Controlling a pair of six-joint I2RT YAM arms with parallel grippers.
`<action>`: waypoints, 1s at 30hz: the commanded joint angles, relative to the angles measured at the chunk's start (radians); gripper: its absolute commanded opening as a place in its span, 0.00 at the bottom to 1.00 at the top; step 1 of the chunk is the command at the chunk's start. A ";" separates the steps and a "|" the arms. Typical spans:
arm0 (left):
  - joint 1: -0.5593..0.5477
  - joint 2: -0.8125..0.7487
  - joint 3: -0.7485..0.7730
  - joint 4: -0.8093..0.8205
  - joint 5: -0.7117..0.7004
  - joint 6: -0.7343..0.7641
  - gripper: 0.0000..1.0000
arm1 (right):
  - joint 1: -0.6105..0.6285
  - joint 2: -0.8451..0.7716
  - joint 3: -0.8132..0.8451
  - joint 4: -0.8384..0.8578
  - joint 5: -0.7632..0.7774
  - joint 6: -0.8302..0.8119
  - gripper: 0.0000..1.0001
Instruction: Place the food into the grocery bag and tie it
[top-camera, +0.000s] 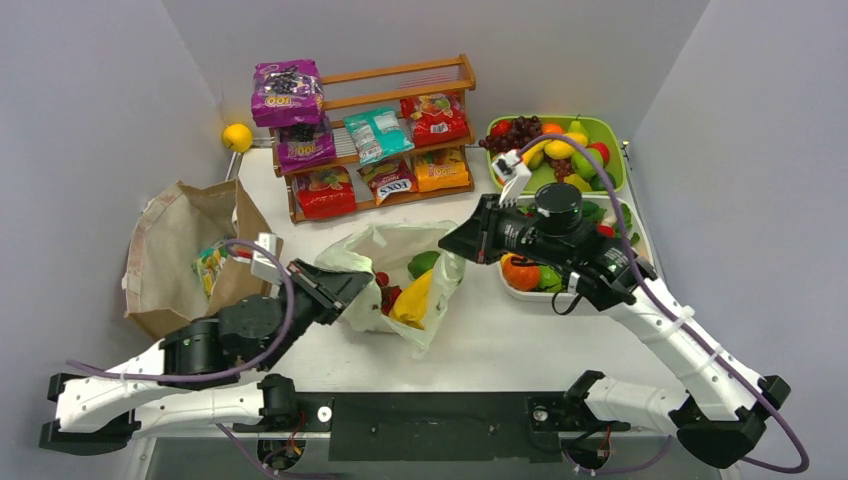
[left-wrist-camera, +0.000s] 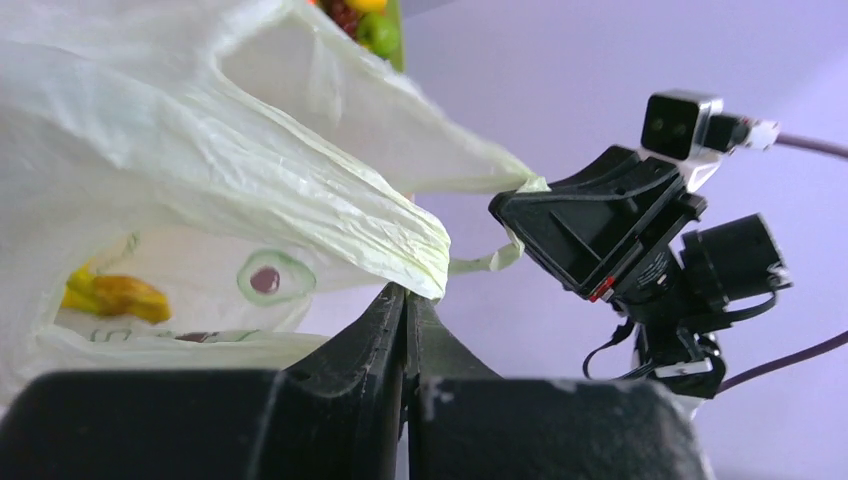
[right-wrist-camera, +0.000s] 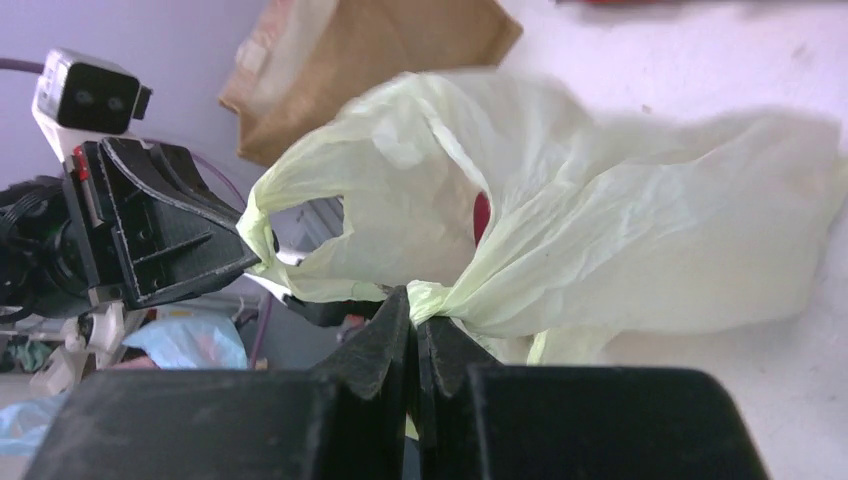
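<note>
The pale green grocery bag (top-camera: 385, 250) stands open in the middle of the table. Inside it lies food: a yellow banana bunch (top-camera: 415, 300), red pieces (top-camera: 387, 293) and a green piece (top-camera: 423, 263). My left gripper (top-camera: 358, 290) is shut on the bag's left handle, whose bunched plastic (left-wrist-camera: 400, 235) is pinched at the jaw tips (left-wrist-camera: 407, 292). My right gripper (top-camera: 447, 243) is shut on the right handle, with gathered plastic (right-wrist-camera: 520, 270) nipped between its tips (right-wrist-camera: 413, 300). The two grippers face each other across the bag mouth.
A brown paper bag (top-camera: 180, 250) stands at the left behind my left arm. A wooden shelf (top-camera: 400, 75) at the back holds snack packets. A green tray (top-camera: 610, 130) and a white tray (top-camera: 520, 292) of toy fruit sit at the right. A yellow ball (top-camera: 237, 136) lies near the wall.
</note>
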 joint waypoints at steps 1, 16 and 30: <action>0.001 0.003 0.149 -0.038 -0.096 0.120 0.00 | -0.041 0.007 0.182 -0.064 0.052 -0.006 0.00; 0.002 0.124 0.330 0.141 -0.239 0.454 0.00 | -0.198 0.228 0.482 -0.072 -0.008 0.076 0.00; 0.312 0.078 -0.137 0.344 0.238 0.205 0.00 | -0.182 0.189 0.126 -0.034 -0.177 -0.001 0.00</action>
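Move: Both closed hands already hold the grocery bag's rim. Its food-filled middle lies about 7 cm right, 4 cm ahead of and 20 cm below the left hand, and some 8 cm left of, level with and 20 cm below the right. The paper bag stands about 36 cm left and 8 cm ahead of the left hand, and the vegetable tub roughly 30 cm right and 15 cm ahead of the right hand, both well below. Both hands keep pinching the rim, swinging up about 10 cm and back down, ending some 7 cm forward. ##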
